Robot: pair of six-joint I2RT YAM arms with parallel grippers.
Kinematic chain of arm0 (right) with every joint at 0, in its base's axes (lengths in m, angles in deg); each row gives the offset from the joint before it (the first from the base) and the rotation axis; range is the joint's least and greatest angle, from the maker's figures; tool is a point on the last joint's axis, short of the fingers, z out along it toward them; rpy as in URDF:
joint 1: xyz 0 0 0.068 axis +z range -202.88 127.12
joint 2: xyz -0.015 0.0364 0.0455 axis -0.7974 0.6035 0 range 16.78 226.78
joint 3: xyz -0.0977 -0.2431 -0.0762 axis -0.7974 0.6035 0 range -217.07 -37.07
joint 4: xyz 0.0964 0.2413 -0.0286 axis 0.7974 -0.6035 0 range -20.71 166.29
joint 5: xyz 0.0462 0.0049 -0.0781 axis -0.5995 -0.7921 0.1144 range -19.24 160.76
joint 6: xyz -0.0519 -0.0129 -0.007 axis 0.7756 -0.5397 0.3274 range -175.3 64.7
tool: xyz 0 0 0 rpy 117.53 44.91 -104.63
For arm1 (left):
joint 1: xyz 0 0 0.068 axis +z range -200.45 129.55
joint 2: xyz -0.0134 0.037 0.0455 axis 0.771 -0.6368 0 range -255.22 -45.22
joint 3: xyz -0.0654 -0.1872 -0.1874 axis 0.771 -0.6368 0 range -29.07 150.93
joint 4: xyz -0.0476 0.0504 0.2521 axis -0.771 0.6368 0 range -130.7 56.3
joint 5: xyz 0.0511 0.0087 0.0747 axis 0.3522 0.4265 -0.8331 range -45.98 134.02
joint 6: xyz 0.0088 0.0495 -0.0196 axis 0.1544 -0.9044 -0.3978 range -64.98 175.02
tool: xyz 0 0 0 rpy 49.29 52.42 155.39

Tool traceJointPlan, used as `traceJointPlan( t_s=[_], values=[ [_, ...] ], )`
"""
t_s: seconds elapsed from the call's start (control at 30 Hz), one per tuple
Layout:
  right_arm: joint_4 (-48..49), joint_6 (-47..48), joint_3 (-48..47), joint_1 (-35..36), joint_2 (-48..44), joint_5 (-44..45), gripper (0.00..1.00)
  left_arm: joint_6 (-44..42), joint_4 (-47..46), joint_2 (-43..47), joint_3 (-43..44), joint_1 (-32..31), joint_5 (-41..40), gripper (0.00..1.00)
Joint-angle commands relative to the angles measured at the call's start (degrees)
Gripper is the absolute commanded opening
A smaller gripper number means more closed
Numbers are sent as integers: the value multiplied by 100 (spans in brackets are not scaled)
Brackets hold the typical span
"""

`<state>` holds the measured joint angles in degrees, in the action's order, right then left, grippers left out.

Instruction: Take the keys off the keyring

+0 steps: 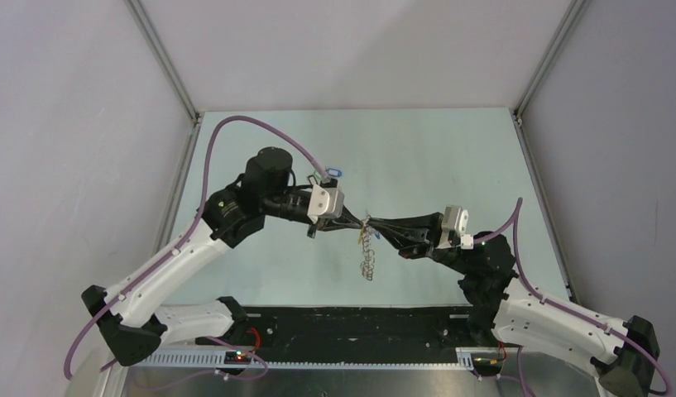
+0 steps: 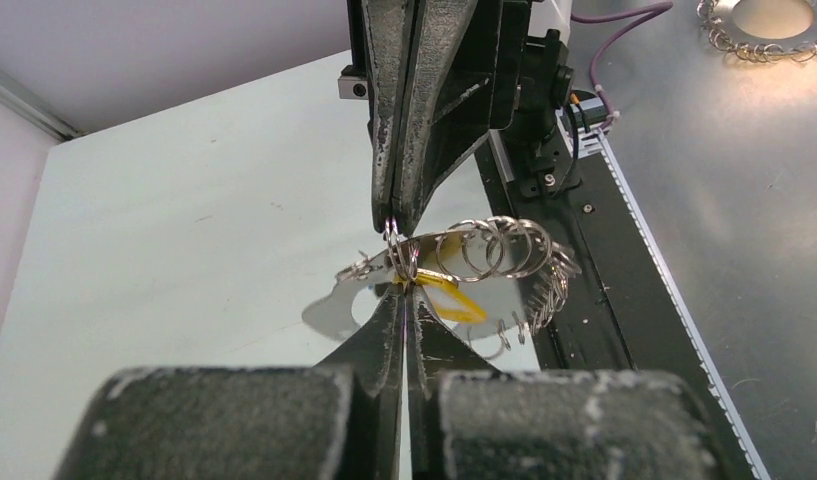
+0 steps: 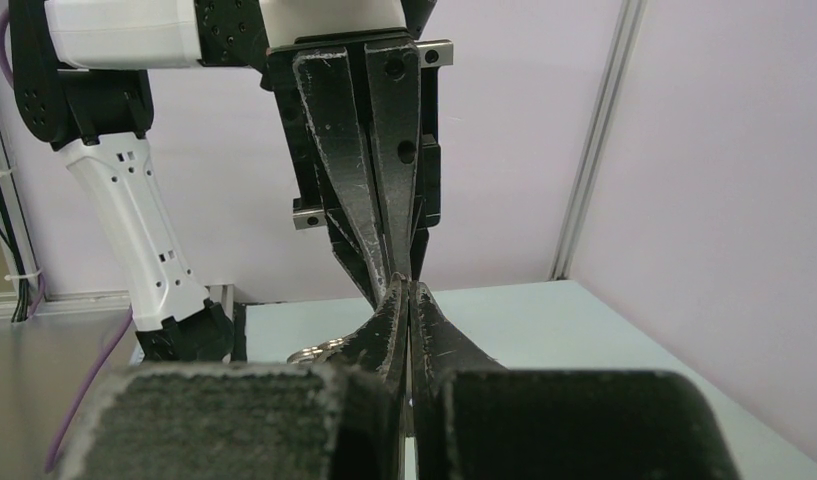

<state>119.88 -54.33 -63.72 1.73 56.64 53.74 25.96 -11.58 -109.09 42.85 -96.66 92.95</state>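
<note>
Both grippers meet tip to tip above the middle of the table. The keyring (image 1: 367, 260) hangs below them, a grey loop (image 2: 329, 312) fringed with small silvery rings (image 2: 504, 250). My right gripper (image 1: 376, 225) (image 3: 406, 288) is shut, pinching the small rings at the loop's top edge (image 2: 394, 225). My left gripper (image 1: 357, 222) (image 2: 408, 288) is shut where an orange-tagged key (image 2: 454, 300) joins the rings. A blue-tagged key (image 1: 333, 172) lies on the table behind the left wrist. A few rings (image 3: 312, 352) peek out beside my right fingers.
Grey walls with metal corner posts enclose the pale green table (image 1: 433, 157). A black strip (image 1: 351, 327) runs along the near edge between the arm bases. Another ring-fringed loop (image 2: 769, 20) lies on the metal shelf (image 2: 744, 200) beyond it.
</note>
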Motion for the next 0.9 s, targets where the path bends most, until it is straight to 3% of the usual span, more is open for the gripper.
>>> traceJointPlan(
  t_s=[0.0, 0.13, 0.3, 0.37, 0.57, 0.87],
  values=[
    [631, -79, -77, -36, 64, 22, 0, 227, -157, -141, 8, -64, 227, 0],
    [728, -229, -77, -40, 162, -15, 0, 433, -153, -258, 105, -104, -46, 5],
    [551, -241, -77, -45, 58, 117, 0, 341, -148, 63, -47, -106, -286, 52],
    [467, -221, -62, -40, -4, 153, 0, 230, -152, 283, -182, -107, -453, 59],
    [362, -201, -51, -47, -41, 130, 0, 154, -162, 780, -337, -101, -716, 60],
    [505, -266, -49, -50, 55, -72, 0, 376, -184, 601, 39, -104, -569, 58]
  ],
)
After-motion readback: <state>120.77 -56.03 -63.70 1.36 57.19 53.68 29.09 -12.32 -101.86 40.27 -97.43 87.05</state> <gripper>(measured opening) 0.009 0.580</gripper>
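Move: The left fingers are already shut at the small wire rings just above the yellow key, whose middle lies about 2 cm below the left hand, 1 cm back and 1 cm to its right. The hanging keyring's middle is some 5 cm back, 1 cm right and 4 cm below that hand. From the right fingertips, which hold the keyring from above, the yellow key is about 4 cm down and 2 cm back. The left hand dips about 1 cm, opens its fingers, then withdraws left and up from the held keyring, some 4 cm. ##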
